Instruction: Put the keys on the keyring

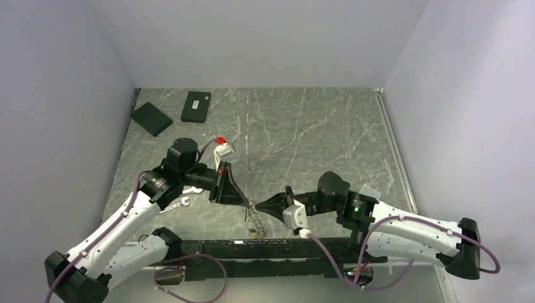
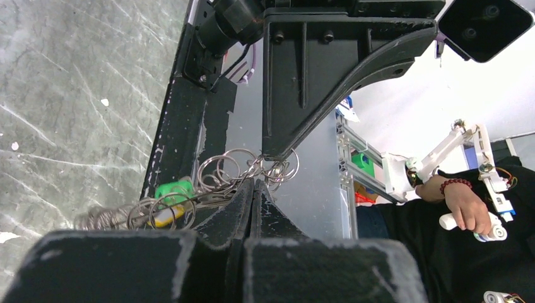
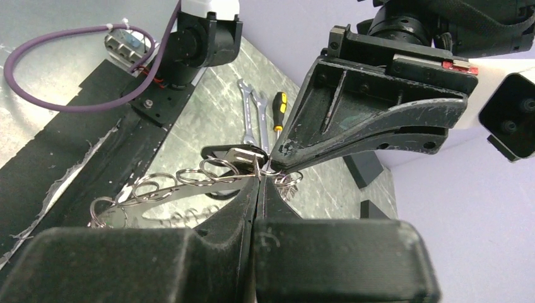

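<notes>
The keyring [image 1: 255,222] is a bunch of linked silver wire rings hanging between my two grippers above the table's near edge. In the left wrist view its rings [image 2: 217,175] carry a green tag [image 2: 171,189] and a small yellow piece [image 2: 165,216]. My left gripper [image 1: 246,202] and right gripper [image 1: 256,207] meet tip to tip, each shut on a ring. The right wrist view shows the ring chain [image 3: 183,180] trailing left from my right gripper [image 3: 260,180], with one flat silver key [image 3: 241,153] beside the tips. Other keys I cannot make out among the rings.
Two flat black boxes [image 1: 151,118] [image 1: 196,106] lie at the far left of the marble table [image 1: 315,139]. A silver wrench [image 1: 180,203] lies under the left arm. Two wrenches [image 3: 249,117] and a yellow-handled screwdriver [image 3: 278,110] show behind the ring bunch. A black rail [image 1: 265,249] runs along the near edge.
</notes>
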`<action>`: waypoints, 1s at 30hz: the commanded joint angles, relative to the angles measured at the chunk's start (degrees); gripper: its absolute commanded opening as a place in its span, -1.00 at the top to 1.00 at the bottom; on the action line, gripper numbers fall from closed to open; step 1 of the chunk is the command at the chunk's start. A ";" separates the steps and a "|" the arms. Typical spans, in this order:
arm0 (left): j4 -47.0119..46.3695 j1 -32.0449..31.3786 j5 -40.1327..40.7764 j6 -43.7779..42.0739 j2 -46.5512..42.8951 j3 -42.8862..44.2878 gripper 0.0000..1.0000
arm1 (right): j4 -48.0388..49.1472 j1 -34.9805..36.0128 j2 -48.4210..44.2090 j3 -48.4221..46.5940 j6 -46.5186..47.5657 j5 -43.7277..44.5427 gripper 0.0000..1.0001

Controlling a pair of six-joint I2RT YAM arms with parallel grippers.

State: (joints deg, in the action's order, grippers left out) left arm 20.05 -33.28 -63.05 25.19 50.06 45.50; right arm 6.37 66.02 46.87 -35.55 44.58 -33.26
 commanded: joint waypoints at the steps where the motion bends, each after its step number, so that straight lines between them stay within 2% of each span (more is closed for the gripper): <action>1: 1.02 -0.71 0.74 -1.26 -0.98 1.88 0.96 | 7.44 0.34 -0.87 -1.55 0.06 0.46 1.00; 4: 2.91 -0.91 1.82 -2.53 -1.75 2.74 0.61 | 8.54 0.29 -0.60 -1.06 -0.21 0.89 1.00; 11: 4.34 -0.91 3.90 -3.91 -3.75 4.10 0.15 | 9.66 0.33 -0.68 -0.52 -0.88 1.25 1.00; 20: 3.53 -0.87 7.06 -5.45 -7.54 5.02 0.07 | 9.76 0.34 0.01 -0.62 -2.17 1.50 1.00; 25: 3.84 -0.91 12.50 -8.01 -11.69 5.66 -0.08 | 9.12 0.34 0.99 -1.48 -3.20 2.02 1.00; 30: 7.40 -0.93 13.76 -11.93 -11.27 7.05 -0.10 | 11.21 0.23 1.46 -1.16 -4.72 2.05 1.00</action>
State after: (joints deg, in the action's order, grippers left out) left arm 25.32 -33.95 -51.90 17.58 38.13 49.63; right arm 10.81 66.06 48.69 -35.51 41.58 -30.94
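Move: The keyring, a hanging bunch of rings some 10 cm long, is held at its top by the right hand; its middle is about 5 cm below the left hand, 2 cm to its right and 1 cm back, and from the right hand about 5 cm below and 1 cm left, neither ahead nor back. The black fob is roughly 3 cm below the left hand and 1 cm to its left, level fore and aft. Up and away to the left goes the left hand, but only after its shut fingers have opened at the bunch to about half their range, letting go; it climbs some 4 cm and draws 2 cm left, rolling about 20 degrees around its own pointing line. The right hand keeps its pinch on the keyring, lifting about 1.5 cm, then easing partly back down while drifting 1 cm forward. ##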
